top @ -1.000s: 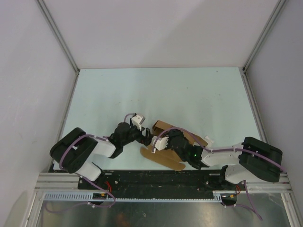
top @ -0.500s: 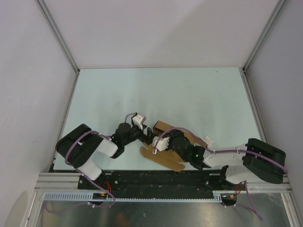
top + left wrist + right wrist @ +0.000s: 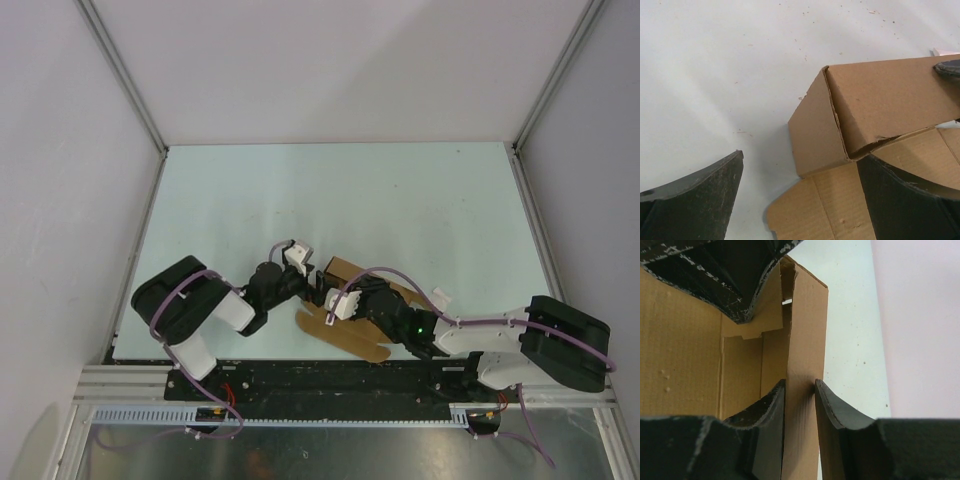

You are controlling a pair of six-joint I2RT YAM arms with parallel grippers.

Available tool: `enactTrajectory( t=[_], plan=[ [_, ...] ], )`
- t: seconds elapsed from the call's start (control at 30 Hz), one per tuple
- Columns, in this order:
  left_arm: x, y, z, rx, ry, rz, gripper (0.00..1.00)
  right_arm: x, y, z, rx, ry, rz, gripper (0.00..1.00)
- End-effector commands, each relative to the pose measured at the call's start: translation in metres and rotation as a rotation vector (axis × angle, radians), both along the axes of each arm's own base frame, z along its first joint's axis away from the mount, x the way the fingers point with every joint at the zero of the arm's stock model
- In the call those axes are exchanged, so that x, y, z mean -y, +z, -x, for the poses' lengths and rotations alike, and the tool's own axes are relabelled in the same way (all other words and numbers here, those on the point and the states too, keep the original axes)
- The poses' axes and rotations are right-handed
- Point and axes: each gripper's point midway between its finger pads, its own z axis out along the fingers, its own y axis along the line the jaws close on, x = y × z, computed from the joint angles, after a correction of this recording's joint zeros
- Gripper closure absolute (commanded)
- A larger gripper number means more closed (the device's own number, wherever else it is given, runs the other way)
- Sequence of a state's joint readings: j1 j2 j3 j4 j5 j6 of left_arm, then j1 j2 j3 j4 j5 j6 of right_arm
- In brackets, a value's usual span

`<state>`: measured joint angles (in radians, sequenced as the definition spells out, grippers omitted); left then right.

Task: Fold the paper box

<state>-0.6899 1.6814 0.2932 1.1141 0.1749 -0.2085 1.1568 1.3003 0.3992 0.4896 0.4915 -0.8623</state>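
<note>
The paper box [image 3: 347, 270] is brown cardboard, partly folded, lying near the table's front edge with a flat rounded flap [image 3: 352, 338] spread toward me. In the left wrist view its raised oblong part [image 3: 880, 100] stands over the flat panel [image 3: 840, 205]. My left gripper [image 3: 313, 291] is open wide at the box's left end, its jaws [image 3: 801, 157] astride the corner without touching it. My right gripper [image 3: 337, 295] comes from the right. Its fingers [image 3: 800, 384] press on both sides of an upright box wall [image 3: 807, 315].
A tiny white paper wad [image 3: 443, 297] lies just right of the box. The pale table [image 3: 340, 200] is fenced by metal rails [image 3: 130, 90] and white walls. The two arms meet closely over the box, and a left finger [image 3: 725, 270] shows in the right wrist view.
The left arm has swung right, bringing its gripper closer to the box's left end. The right arm has shifted slightly right with the box wall between its fingers.
</note>
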Motion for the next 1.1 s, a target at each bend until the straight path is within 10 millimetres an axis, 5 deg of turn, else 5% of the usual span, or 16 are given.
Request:
enactTrajectory(
  t=[0.0, 0.13, 0.47, 1.07],
  plan=[
    [0.006, 0.024, -0.018, 0.1, 0.06, 0.051, 0.0, -0.006, 0.001, 0.006, -0.04, 0.017, -0.067, 0.67],
    [0.001, 0.035, -0.019, 0.162, 0.108, 0.084, 0.01, -0.007, 0.0, 0.007, -0.057, 0.017, -0.087, 0.67],
    [0.007, 0.032, -0.009, 0.217, 0.07, 0.127, 0.25, -0.008, -0.001, 0.009, -0.092, 0.014, -0.11, 0.66],
    [0.017, 0.045, 0.005, 0.268, 0.026, 0.159, 0.21, -0.004, 0.002, 0.01, -0.149, -0.052, -0.178, 0.64]
  ],
)
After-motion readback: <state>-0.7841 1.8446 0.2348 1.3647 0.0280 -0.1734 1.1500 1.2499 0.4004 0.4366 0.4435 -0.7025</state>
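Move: Just ahead of the left fingertips stands the folded-up corner flap of the paper box, about 3 cm forward and 2 cm right of the left hand, at its height; from the right hand it is roughly 6 cm left and 3 cm forward, 2 cm lower. The middle of the raised long wall lies some 14 cm right of the left hand and 1 cm forward. The near strip lies 12 cm back, 5 cm right and 4 cm below the left hand. Lifting about 1 cm while edging forward beside the corner flap, the left hand then drops some 3 cm, narrows its wide-open fingers by about a fifth, and finally eases back 1 cm; contact with the flap can't be made out. The right hand keeps the raised wall between its fingers, drawing it back about 1 cm while rolling its left side up some 5 to 10 degrees. ##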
